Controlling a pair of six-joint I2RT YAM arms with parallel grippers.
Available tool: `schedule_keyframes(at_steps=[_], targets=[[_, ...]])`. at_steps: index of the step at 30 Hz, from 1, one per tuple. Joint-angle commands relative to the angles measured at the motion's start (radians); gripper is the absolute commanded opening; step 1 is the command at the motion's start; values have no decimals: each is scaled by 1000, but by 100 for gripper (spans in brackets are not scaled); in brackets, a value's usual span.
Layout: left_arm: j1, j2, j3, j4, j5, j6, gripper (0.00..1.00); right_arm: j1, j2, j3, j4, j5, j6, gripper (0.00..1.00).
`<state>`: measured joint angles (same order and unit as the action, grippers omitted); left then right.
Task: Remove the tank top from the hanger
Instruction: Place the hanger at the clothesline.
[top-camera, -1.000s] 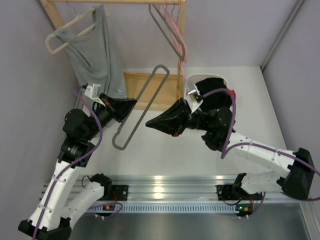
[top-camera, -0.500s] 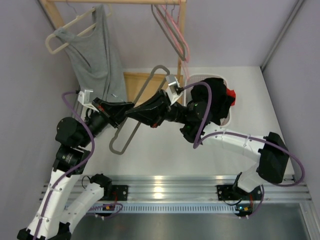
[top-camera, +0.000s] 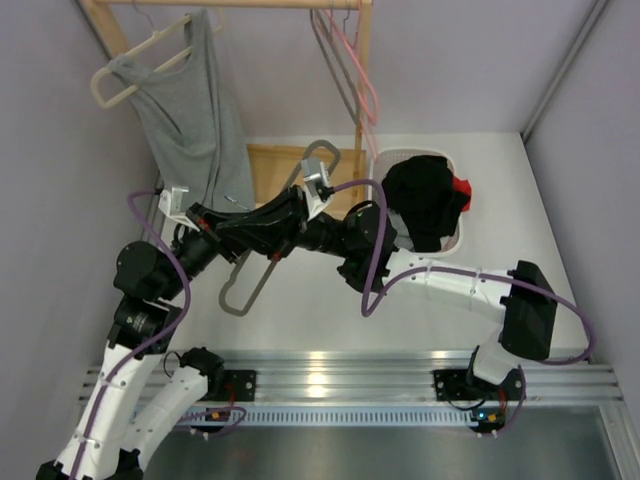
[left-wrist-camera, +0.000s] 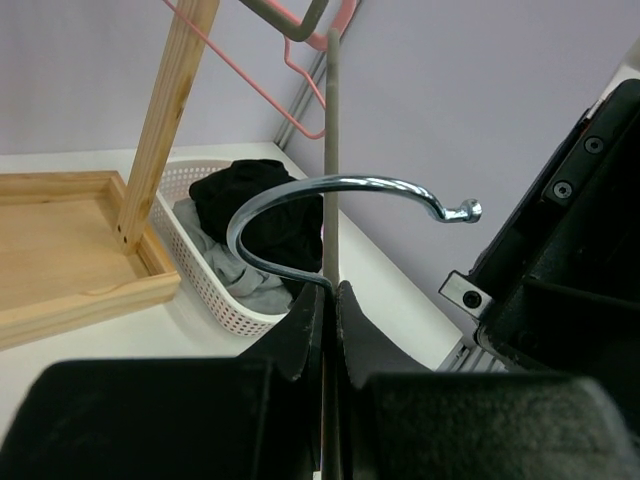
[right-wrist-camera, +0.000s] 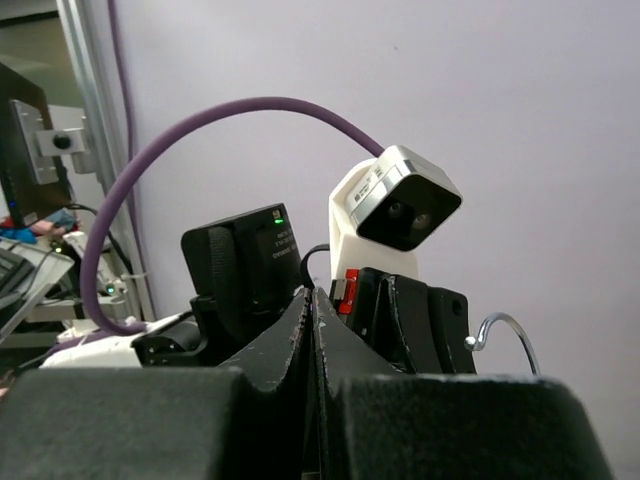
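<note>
The grey tank top (top-camera: 195, 110) hangs on a cream hanger (top-camera: 120, 82) from the wooden rail at the back left, and neither gripper touches it. My left gripper (top-camera: 262, 240) (left-wrist-camera: 331, 290) is shut on a separate bare grey hanger (left-wrist-camera: 331, 150), gripping it just below its metal hook (left-wrist-camera: 340, 183). My right gripper (top-camera: 232, 220) (right-wrist-camera: 311, 292) reaches across to the left and lies right over the left gripper. Its jaws are shut with nothing between them. In the right wrist view the left arm's wrist camera (right-wrist-camera: 395, 205) is straight ahead and close.
A white basket (top-camera: 400, 153) with dark and red clothes stands right of the wooden rack post (top-camera: 362, 100). Pink and grey hangers (top-camera: 350, 70) hang on the rail. A wooden tray base (top-camera: 275, 165) lies under the rack. Purple cables loop off both arms.
The right arm has swung left from the table's middle until its shut gripper overlaps the left gripper. The left gripper keeps its hold on the grey hanger, which shifted slightly.
</note>
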<state>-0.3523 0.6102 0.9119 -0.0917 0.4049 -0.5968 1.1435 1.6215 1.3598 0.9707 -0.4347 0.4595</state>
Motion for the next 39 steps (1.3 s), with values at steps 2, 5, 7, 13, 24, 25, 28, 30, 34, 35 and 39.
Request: schedule_keyframes(at_steps=[2, 5, 7, 13, 24, 25, 28, 30, 34, 35, 39], targets=[[1, -23, -8, 44, 23, -6, 0, 58, -18, 44, -89, 146, -166, 0], [3, -27, -8, 44, 34, -14, 0, 73, -22, 48, -119, 233, -222, 0], [1, -35, -7, 44, 35, -17, 0, 74, -23, 48, -136, 292, -252, 0], [1, -40, 5, 44, 74, -21, 0, 75, -23, 44, -101, 467, -303, 0], [1, -84, 21, 43, 173, -26, 0, 70, 15, 82, -107, 542, -371, 0], [1, -84, 21, 44, 173, -26, 0, 68, 17, 87, -110, 542, -371, 0], [1, -96, 12, 44, 192, -21, 0, 67, 17, 91, -112, 545, -374, 0], [1, -102, 8, 44, 181, -21, 0, 67, 15, 90, -115, 559, -378, 0], [1, -116, 25, 44, 183, -12, 0, 62, 8, 78, -121, 591, -398, 0], [1, -119, 28, 44, 181, -8, 0, 61, 3, 71, -119, 594, -401, 0], [3, -141, 33, 43, 160, 8, 0, 58, -26, 38, -115, 623, -418, 0]])
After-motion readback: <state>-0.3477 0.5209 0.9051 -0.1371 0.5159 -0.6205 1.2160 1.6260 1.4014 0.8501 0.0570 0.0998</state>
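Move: The hook of the grey hanger that the left fingers still pinch stands about 4 cm ahead, 3 cm left and 4 cm above that hand. From the shut right fingers it is about 9 cm ahead, level sideways and some 4 cm lower. From the left hand, the hung grey tank top is about 20 cm ahead and 13 cm left, the empty hangers on the rail about 24 cm ahead and 12 cm right. The hanger's hook is met by the shut right fingers: after a short drift left they sweep forward about 6–7 cm, swinging some 30 degrees clockwise, and then stay almost still against the hook's upper part. Meanwhile the left hand keeps its pinch just below the hook and draws the hanger back about 4 cm, turning slightly clockwise. ##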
